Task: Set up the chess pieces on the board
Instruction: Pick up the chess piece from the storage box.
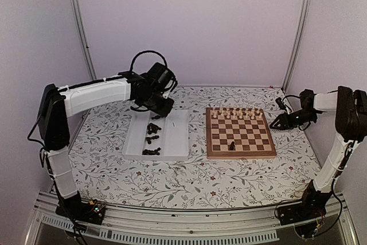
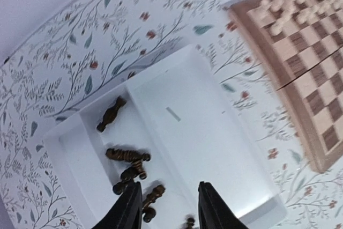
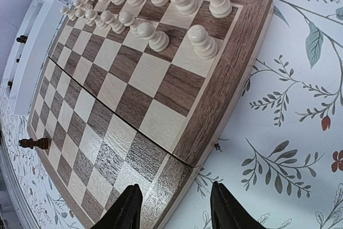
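Several dark chess pieces lie on their sides in the middle compartment of a white tray. My left gripper hangs open well above them. No piece is between its fingers. From above, the left gripper is over the tray's far end and the pieces. The board has one dark piece standing near its front edge. My right gripper is open and empty over the tablecloth just right of the board, seen from above at the right gripper.
Pale wooden pieces fill the two far rows of the board; they show close up as pale pieces in the right wrist view. The tray lies left of the board on a floral tablecloth. Frame posts stand at the back corners.
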`<state>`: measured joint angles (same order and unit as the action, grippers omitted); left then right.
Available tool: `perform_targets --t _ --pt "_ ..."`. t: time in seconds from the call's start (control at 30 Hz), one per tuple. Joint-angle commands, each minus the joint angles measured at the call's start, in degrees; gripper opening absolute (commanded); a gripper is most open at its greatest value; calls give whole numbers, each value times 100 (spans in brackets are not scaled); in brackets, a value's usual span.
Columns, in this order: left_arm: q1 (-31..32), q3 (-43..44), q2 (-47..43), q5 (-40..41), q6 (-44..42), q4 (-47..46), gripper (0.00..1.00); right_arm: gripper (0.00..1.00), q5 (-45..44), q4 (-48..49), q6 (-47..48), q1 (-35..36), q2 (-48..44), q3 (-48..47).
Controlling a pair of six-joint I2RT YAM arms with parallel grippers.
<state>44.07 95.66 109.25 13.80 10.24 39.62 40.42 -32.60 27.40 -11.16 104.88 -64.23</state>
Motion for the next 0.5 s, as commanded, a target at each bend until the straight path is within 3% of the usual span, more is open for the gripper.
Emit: perform_targets --t 0.0,0.17,0.47 --pt "-348 -679 -13 93 -27 169 39 47 120 -64 90 -9 39 -119" --pt "-838 -917 65 -161 -274 -57 38 47 106 -68 99 -9 73 -123" --pt "-1073 -724 548 -144 -384 164 34 47 64 -82 103 -9 93 -120"
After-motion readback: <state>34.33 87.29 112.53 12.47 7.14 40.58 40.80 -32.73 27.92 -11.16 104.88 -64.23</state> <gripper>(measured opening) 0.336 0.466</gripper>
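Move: The heap of dark chess pieces in the storage box's middle compartment is about 11 cm left of the left hand, 5 cm ahead and 15 cm below. At much the same depth and just as far left lie a lone far piece, 12 cm ahead, and a nearer lone piece, 2 cm back. The heap is roughly 57 cm left of the right hand, 4 cm ahead and 4 cm lower. Touching nothing yet, the left hand heads for the dark heap in the storage box, going left and down together by about 9 cm and 8 cm. It is quick at first, then slower, with a slight forward creep late on. The wrist tips the fingers some 10 degrees more steeply downward and they stay partly open. ##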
